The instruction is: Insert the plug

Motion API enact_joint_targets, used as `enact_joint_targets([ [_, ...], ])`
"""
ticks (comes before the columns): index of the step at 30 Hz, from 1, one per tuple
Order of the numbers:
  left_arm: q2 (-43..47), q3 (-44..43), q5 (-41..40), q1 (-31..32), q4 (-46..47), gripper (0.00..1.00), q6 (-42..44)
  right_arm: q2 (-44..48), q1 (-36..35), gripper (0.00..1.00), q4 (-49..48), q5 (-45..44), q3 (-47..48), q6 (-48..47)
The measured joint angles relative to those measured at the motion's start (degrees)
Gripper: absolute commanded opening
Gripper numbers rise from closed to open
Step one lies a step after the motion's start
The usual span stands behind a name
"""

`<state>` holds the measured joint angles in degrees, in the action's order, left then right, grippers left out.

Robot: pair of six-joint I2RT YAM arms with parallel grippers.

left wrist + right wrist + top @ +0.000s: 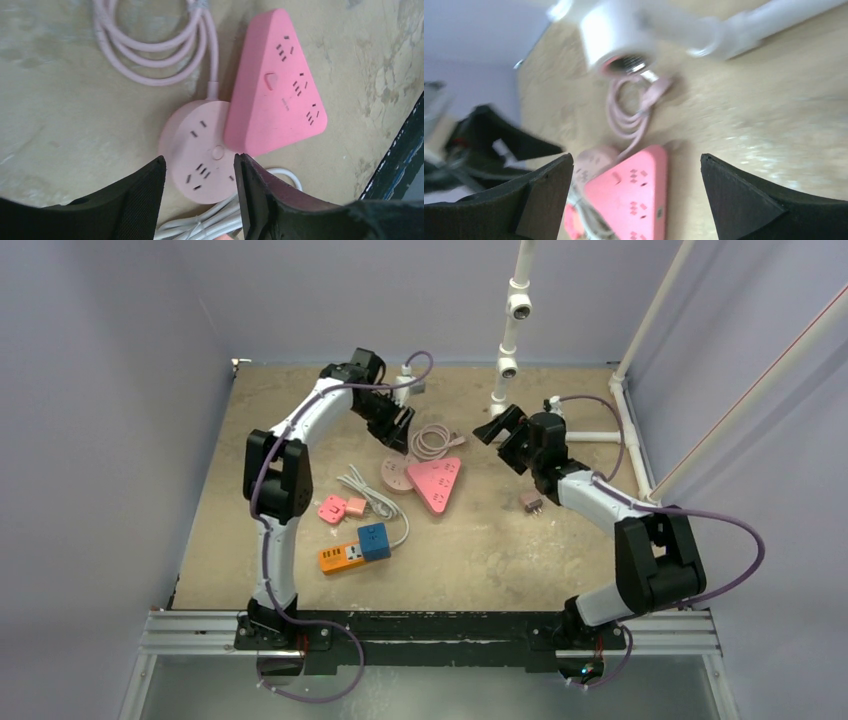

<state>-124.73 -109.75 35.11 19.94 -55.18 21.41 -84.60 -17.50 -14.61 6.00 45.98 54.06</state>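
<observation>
A small brownish plug (pixel 531 503) lies on the table beside my right forearm, and neither gripper touches it. A pink triangular power strip (pixel 437 483) (pixel 277 85) (pixel 634 195) partly overlaps a pale pink round socket (pixel 396 476) (pixel 197 145). My left gripper (pixel 402 428) (pixel 200 162) hovers open just above the round socket with nothing between its fingers. My right gripper (pixel 492 430) (pixel 636 160) stands wide open and empty, in the air to the right of the triangular strip.
A coiled pink cord (pixel 432 440) (pixel 150 45) (pixel 624 115) runs from the round socket. A white cable bundle (pixel 375 495) (pixel 210 220), two small pink adapters (pixel 340 508) and an orange-and-blue power strip (pixel 355 550) lie nearer. A white pipe frame (pixel 510 330) stands at the back.
</observation>
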Motion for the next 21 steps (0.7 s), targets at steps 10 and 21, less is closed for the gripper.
enact_joint_targets([
  [10, 3.0, -3.0, 0.2, -7.6, -1.1, 0.54, -0.9, -1.7, 4.1, 0.99, 19.8, -15.6, 3.1, 0.8],
  [21, 6.4, -2.8, 0.0, -7.9, -4.5, 0.53, 0.5, -2.8, 4.5, 0.99, 26.9, -22.2, 0.7, 3.9],
])
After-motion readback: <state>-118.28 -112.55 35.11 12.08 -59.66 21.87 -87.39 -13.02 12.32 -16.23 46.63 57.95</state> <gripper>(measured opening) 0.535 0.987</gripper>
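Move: The small dusky-pink plug lies about 12 cm to the right hand's right and 10 cm back, roughly 12 cm below it. From that same hand, the pink triangular socket is some 9 cm left and 6 cm back, and the coiled pink cable 8 cm left and 3 cm ahead; the white post's foot stands 4 cm right and 4 cm ahead. From the left hand, the plug is about 28 cm right and 11 cm back. With its fingers still wide open and empty, the right hand swings some 11 cm right and sinks about 10 cm towards the small pink plug, drawing back 4 cm after a slight forward start while it tips downward and turns clockwise, each by roughly 25 degrees. Meanwhile the left hand, also empty and half open, backs off from the round socket and the triangular socket, going about 6 cm left and 6 cm up with a brief push forward first, and all but stops there. ##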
